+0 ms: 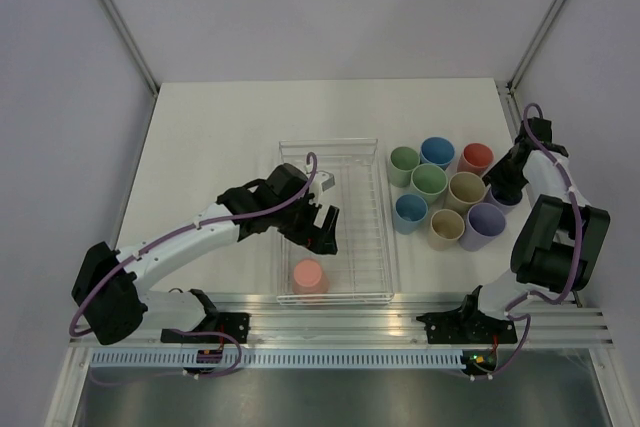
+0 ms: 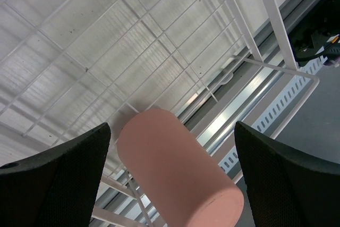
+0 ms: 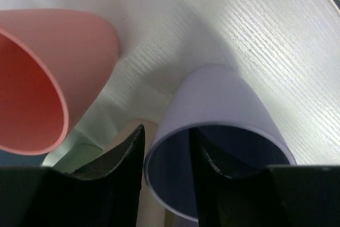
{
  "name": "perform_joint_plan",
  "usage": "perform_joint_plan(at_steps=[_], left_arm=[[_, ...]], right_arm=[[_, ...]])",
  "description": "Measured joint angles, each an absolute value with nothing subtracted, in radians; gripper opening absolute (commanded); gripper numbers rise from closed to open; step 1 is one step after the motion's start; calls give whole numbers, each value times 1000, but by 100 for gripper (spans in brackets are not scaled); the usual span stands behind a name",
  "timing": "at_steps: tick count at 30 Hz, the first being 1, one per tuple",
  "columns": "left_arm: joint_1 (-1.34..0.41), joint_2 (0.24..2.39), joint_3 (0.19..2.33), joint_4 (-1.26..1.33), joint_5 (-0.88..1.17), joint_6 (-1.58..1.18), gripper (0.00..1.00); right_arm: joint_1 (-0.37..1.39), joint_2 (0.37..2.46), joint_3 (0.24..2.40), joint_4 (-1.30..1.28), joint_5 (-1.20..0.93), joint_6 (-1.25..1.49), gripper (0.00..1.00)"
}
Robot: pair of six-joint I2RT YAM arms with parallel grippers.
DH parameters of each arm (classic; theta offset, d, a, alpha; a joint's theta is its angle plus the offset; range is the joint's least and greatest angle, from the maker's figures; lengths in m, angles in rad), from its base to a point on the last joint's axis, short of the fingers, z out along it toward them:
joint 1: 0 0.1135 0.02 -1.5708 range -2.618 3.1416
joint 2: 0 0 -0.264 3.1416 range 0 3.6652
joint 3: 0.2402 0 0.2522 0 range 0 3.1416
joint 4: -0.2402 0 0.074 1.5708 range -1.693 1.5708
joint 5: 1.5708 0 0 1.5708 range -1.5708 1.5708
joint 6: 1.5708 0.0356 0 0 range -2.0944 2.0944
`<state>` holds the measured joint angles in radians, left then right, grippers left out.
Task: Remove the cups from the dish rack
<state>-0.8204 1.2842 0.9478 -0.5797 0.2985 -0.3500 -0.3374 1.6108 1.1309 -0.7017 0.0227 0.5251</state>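
The white wire dish rack [image 1: 330, 141] lies mid-table and holds one salmon cup [image 1: 308, 275], base up, at its near end. My left gripper [image 1: 320, 222] hangs open over the rack. In the left wrist view its fingers flank that salmon cup [image 2: 175, 168] without touching it, above the rack's grid [image 2: 276, 25]. Right of the rack, several cups stand upright in a cluster. My right gripper [image 1: 503, 184] is over a lavender cup [image 1: 507, 201] at the cluster's right edge. In the right wrist view the gripper [image 3: 166, 131] straddles this cup's [image 3: 223, 99] rim, open, with gaps on both sides.
The cluster includes a green cup [image 1: 404, 160], a blue cup [image 1: 437, 152], a salmon cup [image 1: 476, 158], a beige cup [image 1: 466, 190] and another lavender cup [image 1: 484, 225]. The salmon one [image 3: 53, 62] stands close beside the right gripper. An aluminium rail [image 1: 340, 322] runs along the near edge.
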Motion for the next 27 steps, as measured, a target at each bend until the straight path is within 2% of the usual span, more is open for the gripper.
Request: perform_joint_plan(at_steps=[9,12,13,19,24,27], left_arm=[[-830,1304,992,-628,284,-337,100],[-839,1314,1007,-656,275,-329,100],[-846,1318,1011,-665,268,-327,100],[-894,1349,1049,-755,208,-322,100],[-924,1383,1105,-846,136,-323,100],[-946,1385,1134,-897,109,-324,100]], right_arm=[[-337,1517,1211,-757,16,527,59],[-337,1459,1250,-786,10,528,68],[-337,1436,1265,-796,3,528,75],[-318,1266,1330,-839,-35,520,91],[-267,1176,1335,-866,-66,518,98],[-249,1159,1329,-877,-83,516,98]])
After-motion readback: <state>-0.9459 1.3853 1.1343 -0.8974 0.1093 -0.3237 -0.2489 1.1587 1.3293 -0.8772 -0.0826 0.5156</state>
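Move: The pink cup, the last in the rack, lies about 6 cm back, 4 cm left and 7 cm below the left hand; the rack's near left corner is some 10 cm back and 11 cm left. From the right hand, the small purple cup's middle is about 2 cm back, 2 cm right and 4 cm down, the red cup 6 cm ahead and 4 cm left, the beige cup 6 cm left and 1 cm back. The small purple cup, its rim still between the right hand's part-open fingers, is left standing as that hand climbs about 20 cm straight off it, then drifts left late on, tipping its fingers forward and spreading them wide. Meanwhile the open left hand eases back and left a couple of centimetres towards the pink cup, turning its fingers some 15 degrees more steeply down. ##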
